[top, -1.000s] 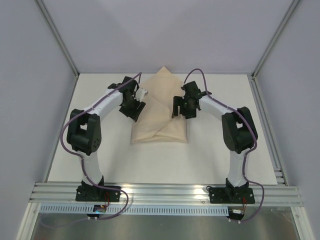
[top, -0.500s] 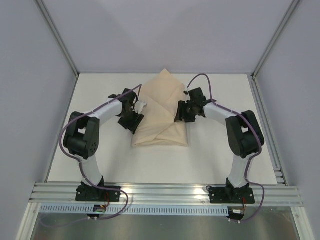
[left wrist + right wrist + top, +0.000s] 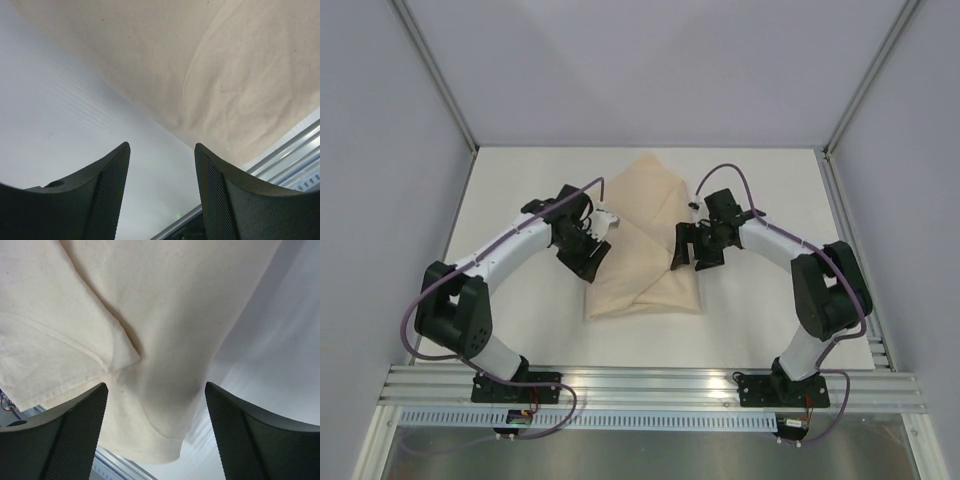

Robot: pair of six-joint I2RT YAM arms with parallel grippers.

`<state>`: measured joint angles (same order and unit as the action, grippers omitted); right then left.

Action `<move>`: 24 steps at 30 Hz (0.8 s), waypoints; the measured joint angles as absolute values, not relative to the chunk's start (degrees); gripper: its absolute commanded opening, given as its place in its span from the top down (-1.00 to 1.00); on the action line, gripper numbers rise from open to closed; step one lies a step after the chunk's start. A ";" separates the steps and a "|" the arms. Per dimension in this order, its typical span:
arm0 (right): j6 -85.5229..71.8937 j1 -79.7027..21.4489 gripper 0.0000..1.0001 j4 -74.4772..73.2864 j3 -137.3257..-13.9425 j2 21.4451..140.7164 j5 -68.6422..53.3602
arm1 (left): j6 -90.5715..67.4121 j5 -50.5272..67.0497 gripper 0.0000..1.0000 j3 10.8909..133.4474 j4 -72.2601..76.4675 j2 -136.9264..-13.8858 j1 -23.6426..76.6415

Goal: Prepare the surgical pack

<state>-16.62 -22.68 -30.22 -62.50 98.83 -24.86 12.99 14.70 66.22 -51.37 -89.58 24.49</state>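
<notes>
The surgical pack [image 3: 642, 245] is a folded beige cloth bundle in the middle of the white table; no tray or instruments show. My left gripper [image 3: 588, 258] hangs at the bundle's left edge, open. In the left wrist view the left gripper [image 3: 162, 185] has only bare table between its fingers, with the beige cloth [image 3: 225, 75] just beyond them. My right gripper [image 3: 687, 248] is over the bundle's right edge, open. In the right wrist view the right gripper [image 3: 156, 425] stands wide above a folded cloth corner [image 3: 165, 405] without pinching it.
The white table [image 3: 760, 320] is bounded by grey walls at the back and sides. An aluminium rail [image 3: 650, 385] runs along the near edge by the arm bases, and another rail [image 3: 850, 240] runs down the right side.
Both arms have moved toward the near side along the bundle's edges. The right jaws narrowed a few seconds ago and stand wide again.
</notes>
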 measured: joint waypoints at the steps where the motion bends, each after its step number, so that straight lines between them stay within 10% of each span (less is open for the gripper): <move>1: -16.14 -22.46 -0.68 -31.73 -62.67 97.86 -24.29 | 13.19 14.70 -0.28 67.16 -52.42 -88.84 24.51; 5: -14.50 -19.79 -0.65 -37.52 -68.20 96.33 -22.06 | 13.28 13.82 -0.25 75.96 -55.55 -89.01 24.49; 12: -12.93 -18.09 0.47 -36.60 -89.38 101.27 -18.92 | 14.87 15.35 0.53 109.43 -61.76 -105.95 20.67; 24: -16.27 -18.02 0.99 -30.68 -97.38 122.67 -27.44 | 29.98 16.40 0.45 125.75 -74.48 -130.54 18.39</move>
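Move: From my left hand, the far flap of the folded cloth is centred about 24 cm ahead and 18 cm right, some 6 cm lower; the cloth's near edge is about 15 cm back and 16 cm right. From my right hand, that flap is some 25 cm ahead, 12 cm left and slightly below. The corner of the crossed-over flap lies about 1 cm ahead and 4 cm left of my right hand, the near edge 14 cm back and 12 cm left. I swing both hands forward about 16 cm in a quick arc towards the far flap, up some 12 cm and most of the way down again, tipping the fingertips outward by roughly 20 degrees and back on the way. My right hand also ends slightly farther left, its wide-open fingers now shut; my left fingers narrow to a small gap. Both arrive over the cloth's far part, left and right, with no touch visible. ##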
